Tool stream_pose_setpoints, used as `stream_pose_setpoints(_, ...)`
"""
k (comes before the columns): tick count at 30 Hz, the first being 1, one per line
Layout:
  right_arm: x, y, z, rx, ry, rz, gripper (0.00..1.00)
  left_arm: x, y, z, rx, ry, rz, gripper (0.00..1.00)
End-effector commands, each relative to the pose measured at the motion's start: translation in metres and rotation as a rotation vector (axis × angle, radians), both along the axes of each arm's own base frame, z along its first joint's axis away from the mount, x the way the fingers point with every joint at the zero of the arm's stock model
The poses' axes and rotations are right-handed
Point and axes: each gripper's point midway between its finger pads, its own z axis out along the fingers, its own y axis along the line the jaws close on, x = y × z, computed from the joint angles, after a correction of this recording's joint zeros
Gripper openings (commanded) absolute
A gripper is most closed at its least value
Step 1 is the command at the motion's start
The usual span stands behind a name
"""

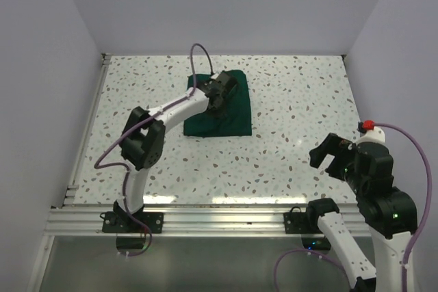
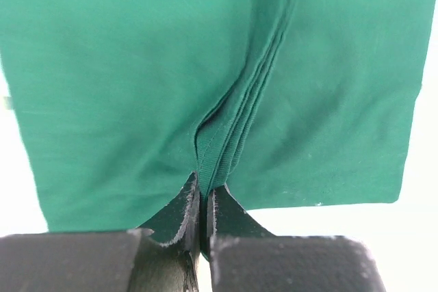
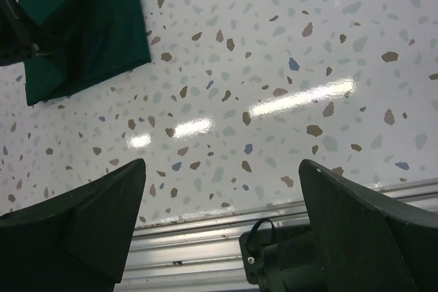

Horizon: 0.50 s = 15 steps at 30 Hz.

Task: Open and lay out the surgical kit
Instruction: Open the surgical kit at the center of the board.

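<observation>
The surgical kit lies as a folded dark green cloth bundle at the table's far middle; tray and instruments are hidden inside. My left gripper is down on top of the bundle. In the left wrist view the left gripper is shut on a raised, layered fold of the green cloth, pinched between its fingertips. My right gripper hovers open over the near right of the table, far from the kit, which shows as a green corner in its wrist view. Nothing sits between the right fingers.
A speckled white tabletop is bounded by white walls at the back and sides. An aluminium rail runs along the near edge, with a black clamp below the right gripper.
</observation>
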Motion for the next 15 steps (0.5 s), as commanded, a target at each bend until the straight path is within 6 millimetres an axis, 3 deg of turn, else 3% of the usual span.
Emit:
stream_pose_setpoints(1,0.03,0.016,0.017,0.008,-0.013,0.079,0.98,0.039,0.045,0.115,-0.141,-0.206,0.13,0.0)
stream_pose_setpoints(2,0.036,0.019,0.021,0.016,-0.015,0.09,0.99,0.044,0.071,0.137,-0.161,-0.242,0.184,0.0)
stream_pose_setpoints(3,0.047,0.025,0.017,0.028,0.025,0.106,0.98,0.044,0.086,0.145,-0.164,-0.256,0.213,0.0)
stream_pose_setpoints(4,0.053,0.028,0.018,0.035,0.03,0.109,0.98,0.039,0.103,0.14,-0.152,-0.245,0.246,0.04)
stream_pose_setpoints(5,0.062,0.032,0.024,0.052,0.01,0.112,0.98,0.038,0.128,0.158,-0.169,-0.288,0.294,0.08)
stream_pose_setpoints(6,0.069,0.035,0.023,0.062,0.02,0.117,0.98,0.028,0.146,0.142,-0.136,-0.262,0.321,0.12)
stream_pose_setpoints(7,0.08,0.038,0.018,0.065,0.053,0.116,0.98,0.024,0.159,0.155,-0.146,-0.307,0.336,0.16)
stream_pose_setpoints(8,0.089,0.04,0.019,0.075,0.057,0.112,0.98,0.022,0.18,0.15,-0.126,-0.31,0.377,0.23)
stream_pose_setpoints(9,0.096,0.043,0.016,0.084,0.075,0.115,0.98,0.011,0.196,0.131,-0.08,-0.28,0.405,0.52)
stream_pose_setpoints(10,0.103,0.047,0.013,0.09,0.091,0.121,0.98,0.006,0.207,0.131,-0.067,-0.284,0.412,0.64)
stream_pose_setpoints(12,0.126,0.055,0.001,0.106,0.142,0.115,0.98,-0.005,0.232,0.112,-0.023,-0.23,0.466,0.99)
stream_pose_setpoints(13,0.132,0.063,-0.004,0.114,0.16,0.137,0.98,-0.017,0.239,0.093,0.005,-0.17,0.477,0.99)
stream_pose_setpoints(15,0.151,0.092,-0.011,0.067,0.173,0.201,0.98,-0.026,0.243,0.075,0.018,-0.12,0.48,0.99)
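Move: Over the near part of the surgical kit, the left hand already grips a raised cloth flap; the bare board that this flap is to cover lies about 20 cm to its left, 8 cm ahead and 6 cm below. The kit's middle is some 8 cm ahead, 2 cm left and 5 cm down. From the open right hand, the kit's middle is roughly 34 cm ahead, 25 cm left and 25 cm below; its near right corner, about 22 cm ahead and 15 cm left. Swinging the held flap up and over to the left, the left hand travels about 23 cm leftward, rising some 15 cm before dipping slightly at the end; it turns nearly 30 degrees counter-clockwise and opens wide on the way, letting go of the cloth. The right hand, still open, reaches about 12 cm forward and 6 cm left towards the kit, tipping its fingers further down. ##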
